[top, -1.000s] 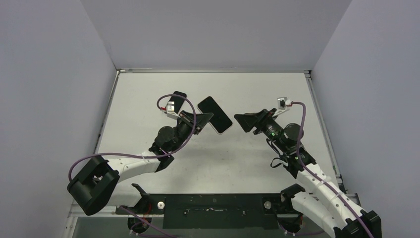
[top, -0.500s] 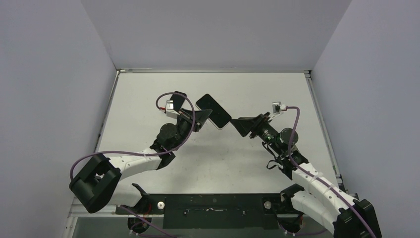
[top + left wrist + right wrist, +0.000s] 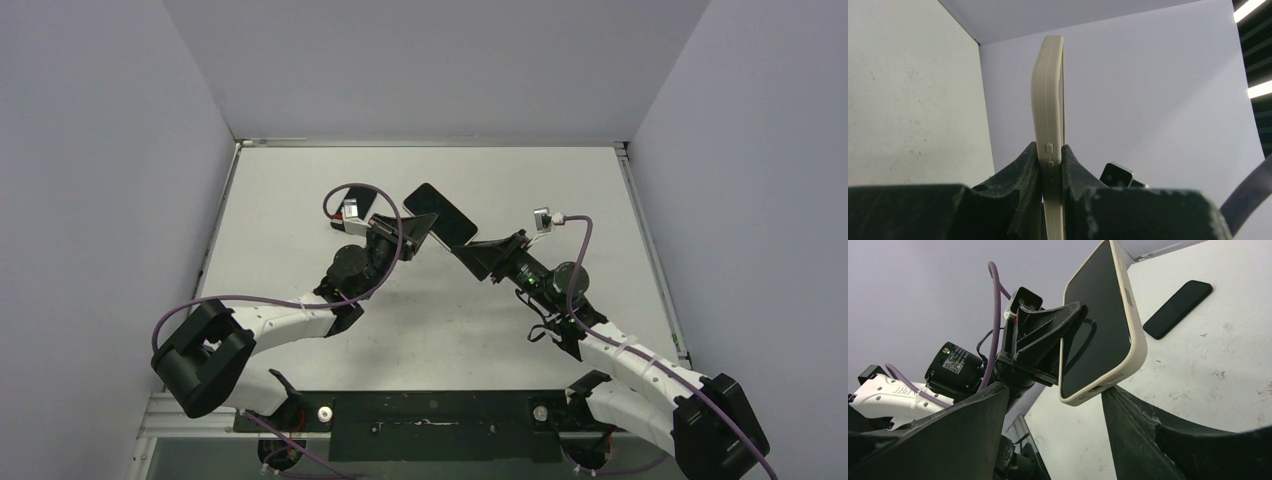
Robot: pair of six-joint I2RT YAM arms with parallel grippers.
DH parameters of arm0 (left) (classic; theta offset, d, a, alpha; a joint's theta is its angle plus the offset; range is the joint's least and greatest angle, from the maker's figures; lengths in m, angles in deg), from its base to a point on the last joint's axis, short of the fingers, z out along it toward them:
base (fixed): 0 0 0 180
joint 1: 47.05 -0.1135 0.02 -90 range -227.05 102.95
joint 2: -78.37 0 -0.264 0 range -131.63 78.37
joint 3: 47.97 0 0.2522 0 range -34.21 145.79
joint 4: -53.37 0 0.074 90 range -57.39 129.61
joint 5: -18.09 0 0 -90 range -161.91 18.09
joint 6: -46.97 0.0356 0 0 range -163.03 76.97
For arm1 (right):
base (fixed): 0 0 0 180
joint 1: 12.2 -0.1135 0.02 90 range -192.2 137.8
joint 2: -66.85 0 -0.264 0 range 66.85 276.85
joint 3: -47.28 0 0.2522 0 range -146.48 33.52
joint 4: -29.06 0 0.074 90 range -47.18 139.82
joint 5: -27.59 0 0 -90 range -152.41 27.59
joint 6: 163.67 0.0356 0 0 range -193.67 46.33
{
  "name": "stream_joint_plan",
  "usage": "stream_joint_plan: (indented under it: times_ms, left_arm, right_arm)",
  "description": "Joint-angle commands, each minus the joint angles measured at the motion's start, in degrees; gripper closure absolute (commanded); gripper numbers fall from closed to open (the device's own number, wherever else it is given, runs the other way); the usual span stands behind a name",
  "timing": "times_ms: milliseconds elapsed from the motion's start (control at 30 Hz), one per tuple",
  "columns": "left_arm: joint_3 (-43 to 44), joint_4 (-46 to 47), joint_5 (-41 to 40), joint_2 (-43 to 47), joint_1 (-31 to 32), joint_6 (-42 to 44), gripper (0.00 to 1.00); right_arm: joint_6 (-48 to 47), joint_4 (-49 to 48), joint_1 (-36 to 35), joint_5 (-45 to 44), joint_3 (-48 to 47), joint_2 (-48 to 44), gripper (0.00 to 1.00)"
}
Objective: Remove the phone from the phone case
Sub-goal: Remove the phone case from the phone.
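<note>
The phone [image 3: 440,213], dark screen up, sits in its cream phone case [image 3: 1047,100] and is held tilted above the table. My left gripper [image 3: 1050,150] is shut on the case's long edge, near the side buttons. In the right wrist view the screen [image 3: 1093,325] faces the camera inside the cream rim [image 3: 1133,325]. My right gripper [image 3: 1058,390] is open at the phone's lower end, with one fingertip [image 3: 1113,392] right under the case's bottom corner and the other well apart. From above, the right gripper [image 3: 487,250] meets the phone's lower end mid-table.
A flat black slab [image 3: 1178,308], like a second phone, lies on the white table [image 3: 560,190] beyond the left gripper. Grey walls close in the back and both sides. The left arm's purple cable [image 3: 345,190] loops over its wrist.
My right gripper has moved left up to the phone's lower end and its jaws have narrowed somewhat. The left gripper has carried the phone slightly right and back, still shut on the case.
</note>
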Motion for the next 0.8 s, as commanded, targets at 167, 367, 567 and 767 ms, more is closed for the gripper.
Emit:
stream_joint_plan:
  times_ms: [167, 367, 567, 767]
  left_arm:
    - [2.97, 10.34, -1.9, 0.94, 1.36, -2.8, 1.0]
    - [2.08, 7.91, -2.81, 2.85, 1.94, -3.17, 1.0]
    - [1.3, 6.04, -2.04, 4.11, 1.88, -4.96, 1.0]
    - [0.82, 2.45, 0.28, 5.5, 1.6, -6.2, 1.0]
  right_arm:
    - [1.01, -8.95, -2.35, -0.88, -1.27, 2.31, 0.4]
    - [0.08, -11.83, -2.68, -1.26, -0.44, 2.43, 0.53]
    - [-1.95, -12.24, -2.68, -1.51, 0.18, 1.98, 0.71]
    - [-6.71, -13.1, -2.68, -1.31, 1.12, 0.51, 0.89]
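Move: About 6 cm ahead of the open right fingers, 4 cm to their left and a couple of centimetres higher lies the middle of the cased phone, its bottom end at these fingertips. The left hand already grips its long left side, with the phone's middle 2 cm to that hand's right, 1 cm ahead, about level. A black phone lies on the table some 19 cm ahead of the left hand, 23 cm to its left and 26 cm below. Closing from wide open to nearly shut, the right fingers pinch the bottom corner of the phone case nearest them, the hand easing only about 1 cm left and 1 cm up. Meanwhile the left hand keeps its grip on the cased phone, raises it some 2.5 cm, draws it back about 1 cm and rolls its right side up by roughly 5 degrees. ##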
